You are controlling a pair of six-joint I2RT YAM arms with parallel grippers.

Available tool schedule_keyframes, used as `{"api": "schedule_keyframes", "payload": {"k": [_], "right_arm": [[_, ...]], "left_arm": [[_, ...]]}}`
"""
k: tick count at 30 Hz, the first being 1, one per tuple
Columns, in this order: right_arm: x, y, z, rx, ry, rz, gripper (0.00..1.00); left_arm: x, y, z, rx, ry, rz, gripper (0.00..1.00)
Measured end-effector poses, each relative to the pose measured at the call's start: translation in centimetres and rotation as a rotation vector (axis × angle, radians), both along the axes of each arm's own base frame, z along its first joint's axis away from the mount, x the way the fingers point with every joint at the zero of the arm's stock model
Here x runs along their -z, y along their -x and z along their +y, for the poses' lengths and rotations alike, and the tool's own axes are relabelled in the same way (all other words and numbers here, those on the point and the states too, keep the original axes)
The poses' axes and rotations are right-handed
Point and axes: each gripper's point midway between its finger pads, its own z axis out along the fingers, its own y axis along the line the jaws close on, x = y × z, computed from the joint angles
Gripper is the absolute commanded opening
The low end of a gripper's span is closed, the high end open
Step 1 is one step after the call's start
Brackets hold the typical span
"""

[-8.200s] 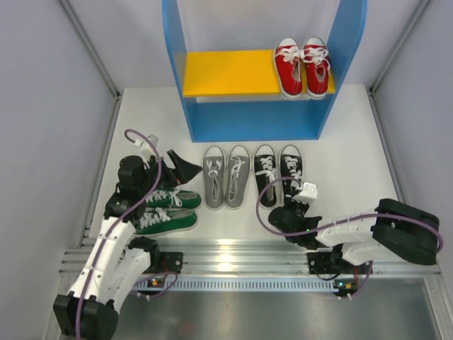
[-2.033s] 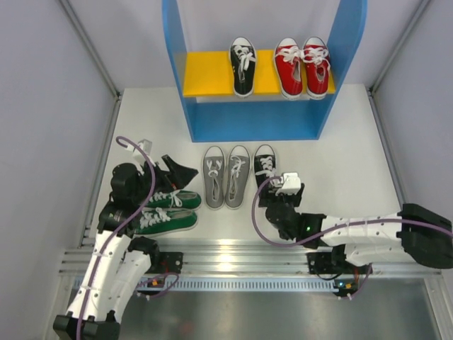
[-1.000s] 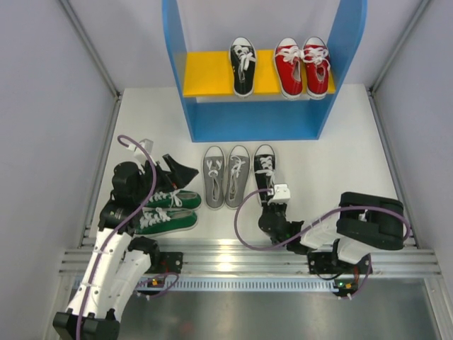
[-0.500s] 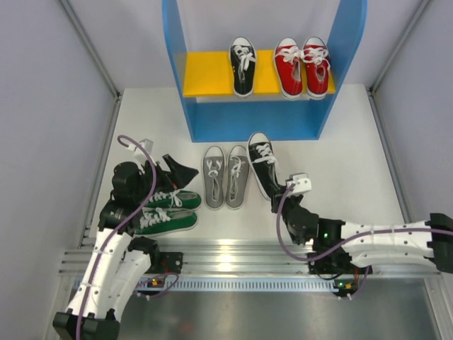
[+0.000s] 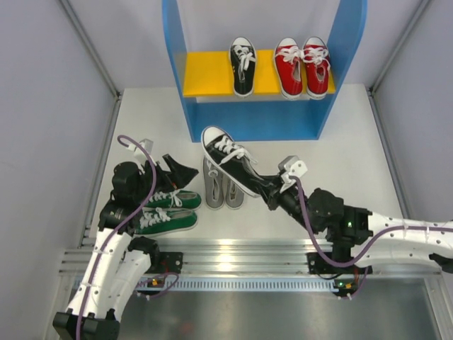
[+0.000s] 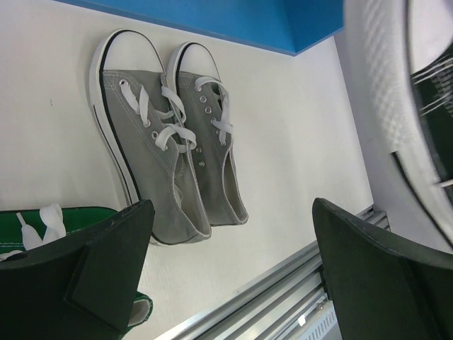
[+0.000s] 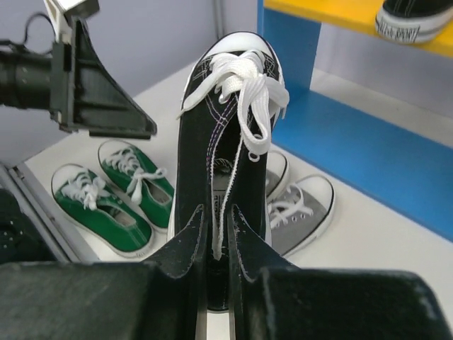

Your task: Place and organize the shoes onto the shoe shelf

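Observation:
My right gripper [image 5: 272, 193] [image 7: 217, 227] is shut on the heel rim of a black shoe [image 5: 230, 161] [image 7: 226, 142]. It holds the shoe in the air over the grey pair [image 5: 225, 188] [image 6: 170, 163], toe pointing toward the shoe shelf [image 5: 191, 113]. On the yellow board [image 5: 209, 74] stand the other black shoe [image 5: 242, 67] and the red pair [image 5: 303, 67]. My left gripper [image 5: 180, 170] [image 6: 233, 283] hangs open and empty just above the green pair [image 5: 166, 211] [image 7: 113, 198].
Grey walls close in the table on both sides. A metal rail [image 5: 233, 251] runs along the near edge by the arm bases. The shelf's blue base [image 6: 233, 21] lies just beyond the grey pair's toes.
My right gripper has lifted the black shoe off the table and swung it left, so it now hangs above the grey pair. The left arm has stayed put.

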Motion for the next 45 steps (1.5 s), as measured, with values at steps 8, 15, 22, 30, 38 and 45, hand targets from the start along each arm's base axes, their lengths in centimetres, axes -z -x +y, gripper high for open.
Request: {"api": "schedule_keyframes", "payload": {"k": [8, 15, 22, 30, 38, 45], "right_arm": [[-6.7, -3.4, 4.9, 0.022, -0.020, -0.104, 0.00], [-9.7, -10.8, 8.1, 0.208, -0.026, -0.154, 0.00], [-13.2, -15.2, 11.2, 0.337, -0.061, -0.204, 0.00], [-15.3, -20.7, 13.6, 0.512, -0.091, -0.223, 0.00], [-12.8, -24.8, 15.8, 0.607, -0.022, -0.203, 0.00], [-9.9, -28.0, 15.1, 0.648, 0.058, -0.169, 0.00]], "left_arm": [[-0.3, 0.1, 0.0, 0.000, 0.002, -0.011, 0.99], [-0.8, 0.4, 0.1, 0.000, 0.006, -0.034, 0.99], [-1.2, 0.6, 0.1, 0.000, 0.009, -0.053, 0.99], [-1.7, 0.9, 0.1, -0.001, 0.019, -0.068, 0.99], [-2.4, 1.3, 0.1, 0.004, 0.029, -0.097, 0.99], [-2.4, 1.4, 0.0, 0.005, 0.030, -0.096, 0.99]]}}
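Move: My right hand already grips the black shoe by its heel. The free left end of the yellow board lies about 36 cm ahead and 14 cm left, roughly level with the hand. The other black shoe stands on the board, some 10 cm right of that spot; the blue side wall is 7 cm left of it. The gray shoes lie about 15 cm ahead, 8 cm left and 27 cm below. For my left hand the spot is 29 cm ahead, 4 cm right, 8 cm up. Keeping the heel pinched, I swing the black shoe forward and left towards the board's free end with my right hand, about 28 cm forward and 15 cm left. I climb some 15 cm on the way, then sink about 5 cm over the last stretch, turning the wrist roughly 35 degrees clockwise so the toe faces forward. My left hand, open and empty, lifts a couple of centimetres. ##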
